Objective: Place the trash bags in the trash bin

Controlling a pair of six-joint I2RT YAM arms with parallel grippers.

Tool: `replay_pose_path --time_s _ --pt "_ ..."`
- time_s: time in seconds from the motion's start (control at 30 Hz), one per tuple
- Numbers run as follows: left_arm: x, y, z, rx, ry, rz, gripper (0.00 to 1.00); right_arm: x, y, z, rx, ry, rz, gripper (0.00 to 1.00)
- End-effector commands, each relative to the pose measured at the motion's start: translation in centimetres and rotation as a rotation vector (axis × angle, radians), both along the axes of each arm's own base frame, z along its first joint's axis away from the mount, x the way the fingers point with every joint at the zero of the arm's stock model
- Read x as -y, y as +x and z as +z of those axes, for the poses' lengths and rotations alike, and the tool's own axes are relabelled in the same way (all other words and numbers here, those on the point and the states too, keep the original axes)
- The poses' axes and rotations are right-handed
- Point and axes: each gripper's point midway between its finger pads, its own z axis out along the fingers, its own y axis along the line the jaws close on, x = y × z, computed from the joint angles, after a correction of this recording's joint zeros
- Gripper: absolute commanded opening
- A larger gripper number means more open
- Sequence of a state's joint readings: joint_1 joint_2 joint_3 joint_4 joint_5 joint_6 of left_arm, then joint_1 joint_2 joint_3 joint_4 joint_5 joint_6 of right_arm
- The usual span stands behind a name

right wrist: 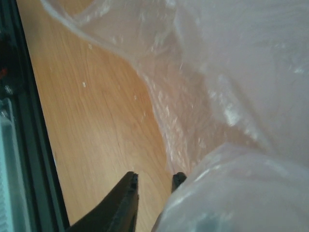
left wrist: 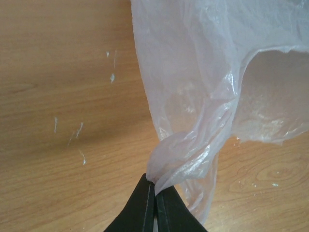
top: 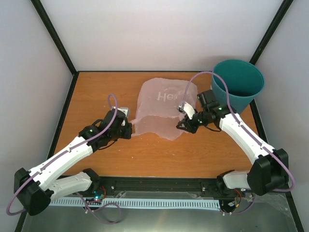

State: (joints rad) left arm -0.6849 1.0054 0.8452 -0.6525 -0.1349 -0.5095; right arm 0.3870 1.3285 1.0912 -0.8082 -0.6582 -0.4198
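The pale-pink translucent trash bag (top: 161,108) is held up off the wooden table at its near end, white lettering up. My left gripper (top: 129,129) is shut on a twisted bit of the bag's near-left corner; the left wrist view shows the closed fingertips (left wrist: 155,189) pinching the plastic (left wrist: 193,116). My right gripper (top: 183,126) sits at the bag's near-right edge with jaws open; in the right wrist view (right wrist: 154,180) one finger rests over bare wood and the other is partly covered by bag plastic (right wrist: 231,96). The teal trash bin (top: 237,84) stands upright at the far right, behind the right arm.
Black frame posts and white walls enclose the table (top: 96,92). A black rail (right wrist: 29,121) runs along the table edge in the right wrist view. Bare wood lies left of the bag.
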Motion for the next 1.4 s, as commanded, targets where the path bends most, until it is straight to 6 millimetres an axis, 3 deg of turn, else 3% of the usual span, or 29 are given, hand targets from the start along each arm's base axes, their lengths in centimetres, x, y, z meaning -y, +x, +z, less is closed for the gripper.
replay_pose_path --time_s 0.0,0.13,0.33,0.47,0.67,0.8,0.93,1.0,1.23,1.37 --pt "0.3 -0.6 -0.9 -0.035 -0.035 0.006 0.01 1.9 -1.9 -1.1 0.040 -0.098 0.022 0.28" --pt "-0.1 -0.4 -1.0 -0.015 -0.031 0.024 0.01 2.3 -3.7 0.4 0.095 -0.045 0.014 0.48" --pt "-0.2 -0.2 -1.6 -0.013 -0.024 0.037 0.01 3.3 -5.4 3.6 0.149 -0.057 0.030 0.66" --pt "-0.4 -0.4 -2.0 -0.016 -0.035 0.049 0.01 3.8 -6.4 6.5 0.183 -0.048 0.024 0.69" --pt "-0.9 -0.8 -1.6 0.018 -0.061 0.055 0.01 4.9 -4.4 8.8 0.266 -0.081 -0.102 0.67" --pt "-2.5 -1.1 -2.0 0.027 -0.047 0.127 0.01 5.6 -2.4 8.2 0.243 -0.122 -0.187 0.67" --pt "-2.8 -1.3 -1.5 0.039 -0.058 0.141 0.01 5.8 -3.2 8.6 0.218 -0.114 -0.188 0.67" --pt "-2.6 -1.3 -1.3 0.043 -0.070 0.128 0.01 6.3 -2.7 8.3 0.251 -0.136 -0.222 0.66" --pt "-2.4 -1.3 -1.6 0.054 -0.078 0.108 0.01 9.7 2.9 2.2 0.295 -0.404 -0.376 0.63" --pt "-2.6 -1.4 -1.2 0.075 -0.090 0.113 0.01 9.4 4.2 0.1 0.265 -0.441 -0.371 0.66"
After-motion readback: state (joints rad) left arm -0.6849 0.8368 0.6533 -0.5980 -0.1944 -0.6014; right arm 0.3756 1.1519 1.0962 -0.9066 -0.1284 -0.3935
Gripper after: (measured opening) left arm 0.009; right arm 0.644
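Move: The bag hangs from the left fingers, its middle roughly 15 cm ahead of that hand, 18 cm to its right and 11 cm lower. From the right hand, at the mouth's right corner, the bag's middle is some 15 cm ahead, 10 cm left and about 11 cm below; the trash bin's middle stands about 21 cm ahead of the right hand, 24 cm to its right and slightly lower. Right fingers spread and let go of the bag's mouth corner as the hand draws back some 5 cm and right, lifts about 9 cm, then swings forward, right and down over the bag's right edge, fingers tipping steeper and turning clockwise, staying open. Left fingers keep pinching the other corner, easing down and left. ##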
